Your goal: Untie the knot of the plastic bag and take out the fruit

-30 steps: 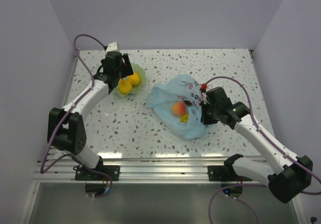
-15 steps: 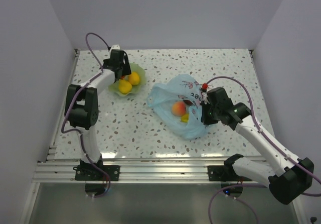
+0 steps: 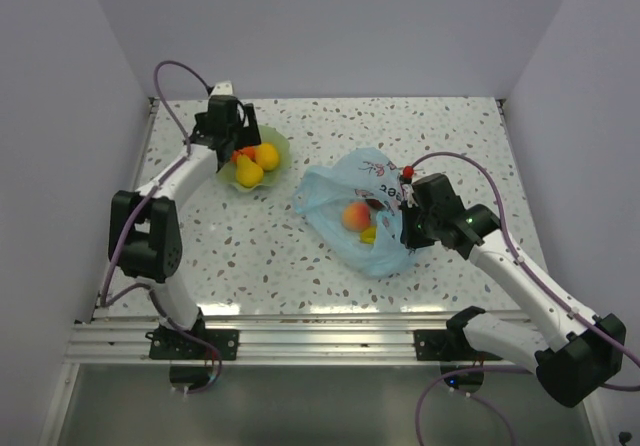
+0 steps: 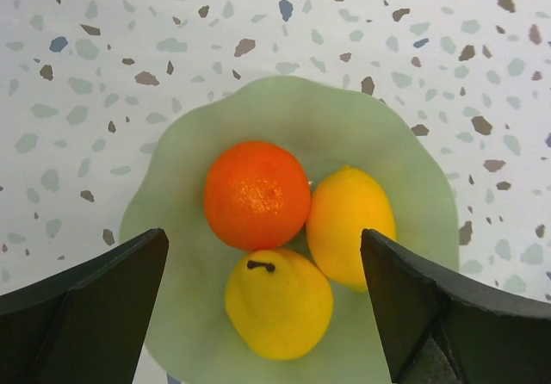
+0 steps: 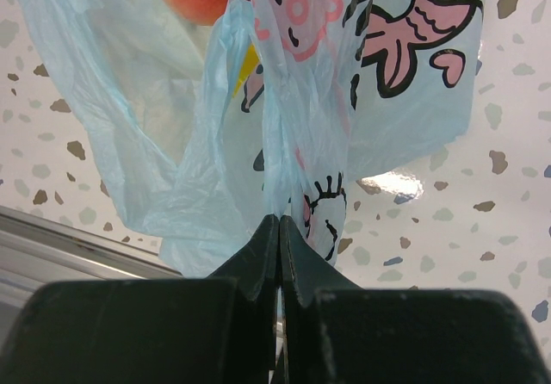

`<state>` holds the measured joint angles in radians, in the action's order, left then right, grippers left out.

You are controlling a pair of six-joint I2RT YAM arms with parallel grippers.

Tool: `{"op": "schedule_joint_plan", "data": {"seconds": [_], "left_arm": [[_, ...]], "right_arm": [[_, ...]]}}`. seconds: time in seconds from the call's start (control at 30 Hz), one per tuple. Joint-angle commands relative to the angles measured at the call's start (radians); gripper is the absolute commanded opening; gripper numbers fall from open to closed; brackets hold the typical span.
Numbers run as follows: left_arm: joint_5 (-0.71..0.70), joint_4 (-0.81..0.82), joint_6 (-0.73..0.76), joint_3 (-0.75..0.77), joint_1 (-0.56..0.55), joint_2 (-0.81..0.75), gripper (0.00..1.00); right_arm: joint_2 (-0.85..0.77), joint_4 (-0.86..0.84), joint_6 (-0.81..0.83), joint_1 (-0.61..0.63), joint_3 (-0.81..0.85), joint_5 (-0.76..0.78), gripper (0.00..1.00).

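Note:
The light-blue plastic bag (image 3: 345,191) lies open mid-table, and I see no knot on it. Inside it lie a peach-pink fruit (image 3: 355,216) and a small yellow piece (image 3: 368,234). My right gripper (image 3: 405,228) is at the bag's right edge, shut on a fold of the printed film (image 5: 297,143); its tips (image 5: 279,220) pinch the plastic. My left gripper (image 3: 236,146) hangs open over the green bowl (image 3: 281,152). An orange (image 4: 256,195), a lemon (image 4: 351,225) and a yellow pear (image 4: 280,302) lie in the bowl (image 4: 172,151), below and between the wide-apart fingers (image 4: 95,298).
The bowl stands at the back left, close to the left wall. The speckled tabletop (image 3: 450,136) ends at a metal rail (image 3: 320,331) by the arm bases. White walls close in the back and both sides.
My left jaws have spread wider and the orange now lies uncovered in the bowl. The left arm's elbow has shifted. The right arm and the bag have not moved.

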<state>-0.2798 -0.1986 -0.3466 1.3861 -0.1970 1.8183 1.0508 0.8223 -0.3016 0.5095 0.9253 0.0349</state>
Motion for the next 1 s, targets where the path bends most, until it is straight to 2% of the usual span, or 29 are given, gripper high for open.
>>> {"op": "schedule_joint_plan", "data": {"seconds": [0.0, 0.13, 0.23, 0.43, 0.57, 0.67, 0.97], "left_arm": [[0.045, 0.009, 0.053, -0.045, -0.039, -0.134, 1.00], [0.056, -0.053, 0.087, -0.108, -0.145, -0.218, 0.99], [0.096, -0.080, 0.057, -0.159, -0.252, -0.283, 0.97], [0.117, -0.022, 0.021, -0.260, -0.493, -0.367, 0.96], [0.114, 0.002, 0.058, -0.256, -0.636, -0.312, 0.96], [0.110, -0.005, 0.058, -0.211, -0.688, -0.234, 0.96], [0.117, 0.027, 0.144, -0.102, -0.720, -0.018, 0.97]], "right_arm": [[-0.015, -0.026, 0.009, 0.001, 0.003, 0.003, 0.00], [-0.025, -0.028, 0.009, 0.003, -0.002, 0.003, 0.00], [-0.025, -0.028, 0.009, 0.001, -0.005, 0.007, 0.00], [-0.026, -0.037, 0.007, 0.001, -0.013, 0.005, 0.00], [-0.023, -0.046, 0.004, 0.001, -0.014, -0.009, 0.00], [-0.021, -0.049, 0.004, 0.000, -0.011, -0.013, 0.00], [-0.026, -0.045, 0.007, 0.001, -0.006, -0.023, 0.00]]}}
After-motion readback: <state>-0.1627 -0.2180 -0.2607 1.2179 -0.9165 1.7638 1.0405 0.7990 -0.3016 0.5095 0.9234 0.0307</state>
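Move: The peach in the open bag lies roughly 17 cm back from the left hand, 31 cm to its right and 10 cm below. The yellow fruit beside the peach is about 5 cm nearer the bases and 4 cm farther right than the peach. The green bowl lies almost under the left hand, some 3 cm to its right and 10 cm down. From the right hand, the peach is around 11 cm ahead, 10 cm left and 10 cm below. Lift the emptied left gripper about 5 cm clear of the green bowl, then swing it right and back, some 29 cm and 21 cm in all, to the mouth of the bag. Sink about 10 cm towards the peach at the end, turning the hand about 50 degrees clockwise with the fingers kept wide open. Let the right gripper stay put, still pinching the bag's edge. ##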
